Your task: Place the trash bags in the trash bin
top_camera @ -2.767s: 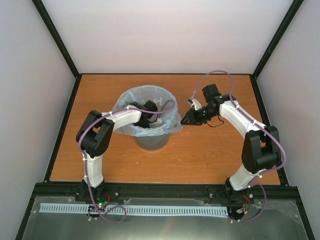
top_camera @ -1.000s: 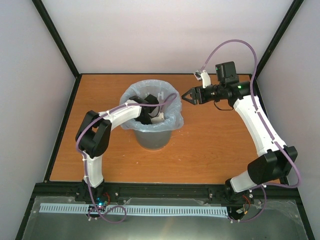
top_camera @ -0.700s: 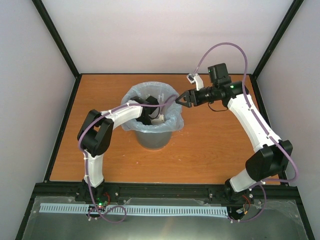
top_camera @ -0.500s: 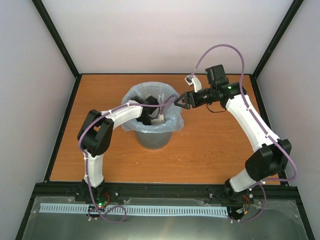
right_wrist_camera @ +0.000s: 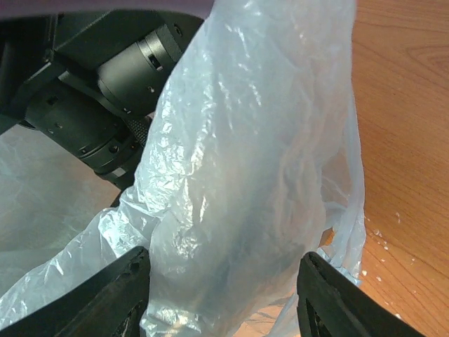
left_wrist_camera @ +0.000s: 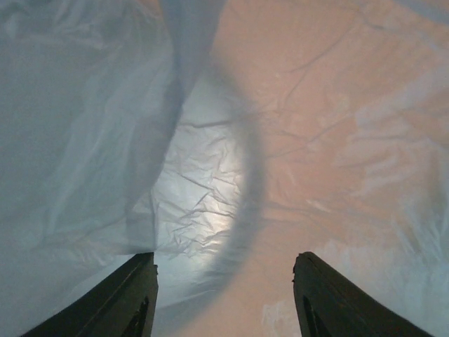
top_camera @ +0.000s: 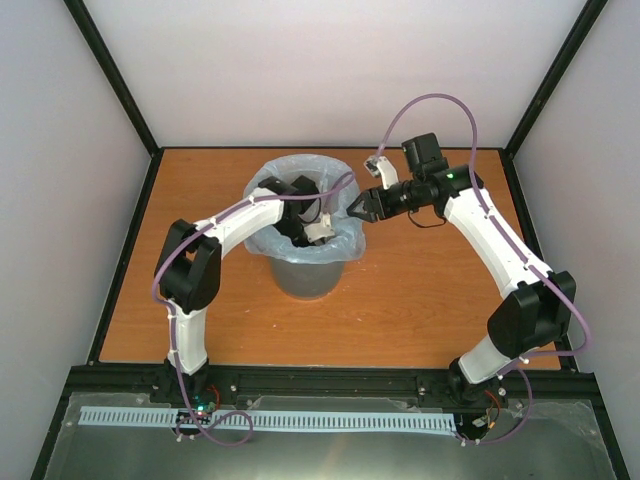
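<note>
The grey trash bin [top_camera: 305,282] stands mid-table with a pale blue translucent trash bag [top_camera: 262,232] lining it and folded over its rim. My left gripper [top_camera: 312,224] reaches down inside the bin. In the left wrist view it [left_wrist_camera: 224,263] is open, with only crinkled bag film [left_wrist_camera: 203,189] ahead of it. My right gripper [top_camera: 353,208] is at the bin's right rim. In the right wrist view it [right_wrist_camera: 224,265] is partly closed, and a puffed fold of the bag [right_wrist_camera: 238,161] bulges between its fingers.
The wooden table [top_camera: 430,290] is walled by black frame posts and pale panels. The left arm's black wrist [right_wrist_camera: 105,105] sits just behind the bag fold in the right wrist view. Purple cables loop above both arms.
My right gripper has risen beside the bin's right rim and onto the bag's edge. The left gripper has risen slightly inside the bin.
</note>
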Motion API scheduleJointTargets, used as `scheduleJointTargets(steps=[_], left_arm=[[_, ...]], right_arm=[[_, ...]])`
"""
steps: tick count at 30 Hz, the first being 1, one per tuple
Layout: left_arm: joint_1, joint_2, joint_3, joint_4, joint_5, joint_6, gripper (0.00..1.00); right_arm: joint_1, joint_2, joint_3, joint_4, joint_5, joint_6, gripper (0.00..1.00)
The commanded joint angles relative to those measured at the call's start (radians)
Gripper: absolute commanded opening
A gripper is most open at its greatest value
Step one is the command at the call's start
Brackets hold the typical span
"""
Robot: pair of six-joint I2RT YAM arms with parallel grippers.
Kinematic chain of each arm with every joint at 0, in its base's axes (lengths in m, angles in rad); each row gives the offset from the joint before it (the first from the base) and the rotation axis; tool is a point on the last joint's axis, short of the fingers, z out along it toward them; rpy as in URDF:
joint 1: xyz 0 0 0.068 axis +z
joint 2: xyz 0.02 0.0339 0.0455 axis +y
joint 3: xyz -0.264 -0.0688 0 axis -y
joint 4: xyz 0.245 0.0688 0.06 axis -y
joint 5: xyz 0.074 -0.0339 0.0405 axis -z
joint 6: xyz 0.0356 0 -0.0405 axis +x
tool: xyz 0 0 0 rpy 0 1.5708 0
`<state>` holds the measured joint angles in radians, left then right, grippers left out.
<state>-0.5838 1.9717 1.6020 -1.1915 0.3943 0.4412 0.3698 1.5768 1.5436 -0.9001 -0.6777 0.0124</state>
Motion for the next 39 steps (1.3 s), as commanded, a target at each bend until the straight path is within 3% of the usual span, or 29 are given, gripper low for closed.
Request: scheduleJointTargets(steps=[1,8,12,16,23,39], left_arm=[[0.009,-0.007,0.065,-0.091,0.034,-0.004,0.56],[0.009,-0.013,0.132,-0.143,0.022,-0.013,0.54],[0.005,-0.105,0.058,-0.079,0.017,-0.005,0.54],[-0.035,-0.152,-0.014,-0.013,-0.075,-0.004,0.54],[-0.052,-0.111,0.086,-0.054,-0.196,0.037,0.53],[-0.051,-0.066,0.272,-0.165,-0.127,0.012,0.49]], right_arm=[[0.019,-0.003,0.000,-0.021,0.040,-0.028,0.56],[0.026,-0.013,0.004,-0.026,0.053,-0.034,0.56],[0.026,-0.021,0.000,-0.029,0.075,-0.041,0.55],[0.026,-0.023,0.006,-0.026,0.072,-0.042,0.55],[0.025,-0.015,0.019,-0.027,0.065,-0.037,0.55],[0.027,-0.030,0.019,-0.033,0.068,-0.051,0.55]])
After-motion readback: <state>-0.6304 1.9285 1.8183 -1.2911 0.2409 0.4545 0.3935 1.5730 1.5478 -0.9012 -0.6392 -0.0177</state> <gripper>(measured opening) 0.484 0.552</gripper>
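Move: The left gripper is down inside the bag-lined bin. The middle of the bag's opening lies about 17 cm above it, 2 cm ahead and 1 cm left, with the bin's floor straight under that, some 8 cm below the gripper. The bag's right edge, next to the right gripper, stands 12 cm right, 5 cm ahead and 18 cm up. From the right gripper, the opening's middle is roughly 11 cm left, 3 cm back and level. Draw the left gripper up inside the bag by about 6 cm towards its opening, easing slightly back midway and then forward to end some 2.5 cm farther out. Over the second half, tip the down-pointing fingers forward about 15 degrees and keep them half open. Hold the right gripper still, half open, at the bag's right edge. ##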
